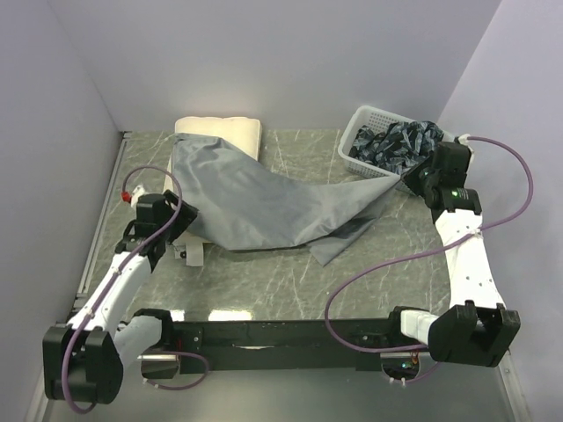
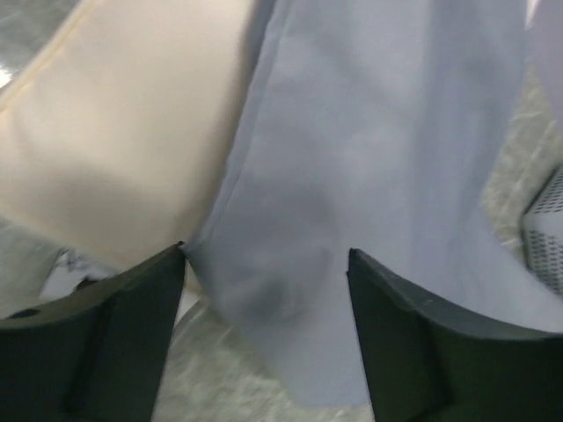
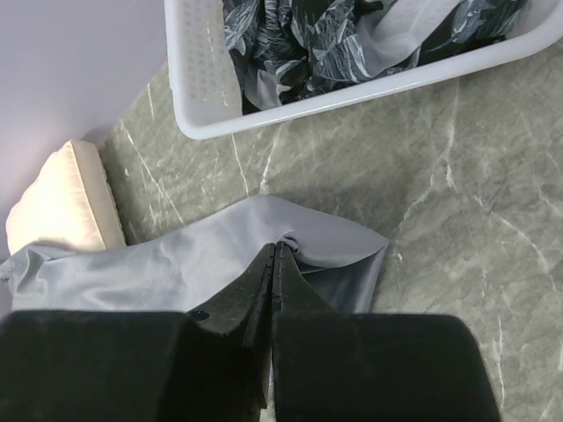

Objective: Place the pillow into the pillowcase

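Observation:
The cream pillow (image 1: 222, 132) lies at the back left of the table, its near part covered by the grey pillowcase (image 1: 264, 202). The pillowcase stretches from there to the right. My right gripper (image 1: 406, 182) is shut on a bunched corner of the pillowcase (image 3: 334, 242), with its tips (image 3: 277, 251) pressed together on the fold. My left gripper (image 1: 192, 244) sits at the case's near left edge. In the left wrist view its fingers (image 2: 114, 334) stand wide apart. A hanging grey lobe of the pillowcase (image 2: 352, 176) lies between them, unpinched, and the pillow (image 2: 114, 132) is to its left.
A white perforated basket (image 1: 363, 115) holding dark patterned cloth (image 1: 396, 141) stands at the back right, just beyond my right gripper; its wall (image 3: 202, 79) shows in the right wrist view. A small red-tipped part (image 1: 129, 195) is mounted on my left gripper. Walls close in the left, back and right sides.

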You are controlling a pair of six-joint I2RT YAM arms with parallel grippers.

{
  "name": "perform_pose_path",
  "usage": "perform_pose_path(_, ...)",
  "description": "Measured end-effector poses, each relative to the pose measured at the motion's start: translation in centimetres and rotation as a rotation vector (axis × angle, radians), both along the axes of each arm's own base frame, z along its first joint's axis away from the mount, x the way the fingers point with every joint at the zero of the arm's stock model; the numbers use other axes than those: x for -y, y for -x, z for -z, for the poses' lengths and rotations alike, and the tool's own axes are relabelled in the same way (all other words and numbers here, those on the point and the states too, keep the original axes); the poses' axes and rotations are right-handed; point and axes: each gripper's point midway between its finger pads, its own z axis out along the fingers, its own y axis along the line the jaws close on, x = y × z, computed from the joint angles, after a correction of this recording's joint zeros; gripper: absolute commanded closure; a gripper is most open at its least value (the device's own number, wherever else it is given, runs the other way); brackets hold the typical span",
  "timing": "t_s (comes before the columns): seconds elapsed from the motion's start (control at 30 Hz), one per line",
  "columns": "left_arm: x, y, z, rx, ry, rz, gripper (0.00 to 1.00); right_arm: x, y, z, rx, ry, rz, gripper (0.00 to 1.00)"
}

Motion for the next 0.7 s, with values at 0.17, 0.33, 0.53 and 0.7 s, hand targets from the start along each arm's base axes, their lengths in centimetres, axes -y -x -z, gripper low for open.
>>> perform_pose_path(0.17, 0.6, -2.5, 0.4, 0.000, 0.007, 0.023, 0.91, -0.2, -0.2, -0.2, 0.010, 0.002, -0.005, 1.00)
perform_pose_path(0.33, 0.6, -4.1, -1.1, -0.015, -0.017, 0.034, 0.99, -0.1, -0.2, -1.0, 0.015, 0.010, -0.009, 1.00)
perform_pose_path(0.53, -0.5, -7.7, -15.7, 0.192, -0.080, 0.016, 0.99, 0.7, -0.9, -8.5, 0.137, 0.019, 0.011, 1.00)
perform_pose_path(0.7, -1.4, -8.4, -31.3, 0.485, -0.112, -0.005, 0.99, 1.2, -0.6, -15.5, 0.295, -0.024, 0.038, 1.00)
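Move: The pillowcase's open left edge hangs just in front of the left hand's parted fingers, some 4 cm ahead, 1 cm to the right and about 1 cm below. The pillow it partly covers has its middle roughly 11 cm ahead, 3 cm to the right and 7 cm lower. From the right hand, already shut on the case's other end, that left edge lies about 49 cm to the left, level fore and aft and 13 cm lower; the basket is some 19 cm ahead, 5 cm right and 20 cm lower. The pillowcase's left edge is pinched as the left hand slides about 4 cm forward and shuts its fingers on it, then carried steeply up some 30 cm and a little farther forward, the fingers tipping upward about 30 degrees. The right hand keeps its grip on the other end, stays put at first, then rises too, by about half as much, also tilting its fingers up. ##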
